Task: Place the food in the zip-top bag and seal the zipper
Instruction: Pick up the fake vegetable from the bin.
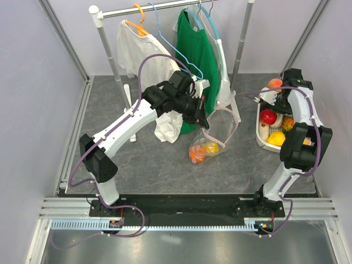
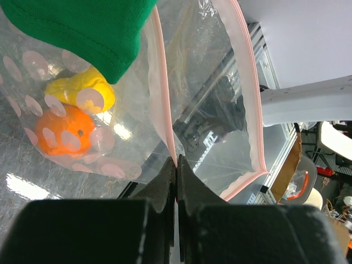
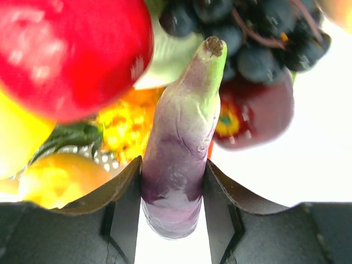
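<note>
My left gripper is shut on the pink zipper strip of the clear dotted zip-top bag, holding its mouth up and open. An orange fruit and a yellow one lie in the bag's bottom. My right gripper is over the white basket and is shut on a purple eggplant with a green tip. Red apple, dark grapes and yellow and orange food lie below it.
A clothes rack with a white shirt and a green shirt stands at the back; the green cloth hangs against the bag. A white cloth hangs below the left arm. Frame rails run along the near edge.
</note>
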Tool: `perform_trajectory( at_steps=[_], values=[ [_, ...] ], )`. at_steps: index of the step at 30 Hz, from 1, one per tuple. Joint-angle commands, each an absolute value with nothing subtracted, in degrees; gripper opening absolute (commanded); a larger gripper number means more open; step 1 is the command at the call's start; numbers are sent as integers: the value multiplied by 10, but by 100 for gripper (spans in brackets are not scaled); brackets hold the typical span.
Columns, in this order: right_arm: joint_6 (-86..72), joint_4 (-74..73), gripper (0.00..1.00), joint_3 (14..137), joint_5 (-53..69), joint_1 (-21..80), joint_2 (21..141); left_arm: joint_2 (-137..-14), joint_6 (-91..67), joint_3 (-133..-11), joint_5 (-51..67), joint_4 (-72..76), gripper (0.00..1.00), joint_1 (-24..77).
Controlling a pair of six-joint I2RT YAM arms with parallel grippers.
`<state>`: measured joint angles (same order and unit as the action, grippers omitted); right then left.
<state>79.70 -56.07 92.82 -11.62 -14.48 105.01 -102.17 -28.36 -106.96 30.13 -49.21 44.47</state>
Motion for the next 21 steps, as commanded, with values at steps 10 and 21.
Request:
perform_trajectory(
  at_steps=[10,21],
  values=[
    [661,-633,1,1025,56,-146,849,-1000,-259,-1049,304,-484,2,444],
    [113,-468,0,937,647,-145,728,-1000,-270,-1047,307,-483,2,439]
  ],
)
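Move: The right hand already grips the purple eggplant at the bin. From there the zip-top bag's mouth is some 30 cm to the left, about 10 cm back and 10 cm higher. The red fruit is roughly 7 cm left and 3 cm back, the pineapple 5 cm straight back, both a few centimetres lower; the peach is 8 cm ahead and 5 cm left at about the same height. From the left hand, the mouth lies 6 cm right, 2 cm ahead and 3 cm down. Upward first, almost straight, then swinging left over the bin towards the bag's mouth, the right hand carries the eggplant some 22 cm up and 17 cm left, easing back a little. Its wrist turns about 60 degrees, bringing the fingers from pointing down round to forward-left, grip kept. The left hand still pinches the bag's zipper edge and sinks slightly. ##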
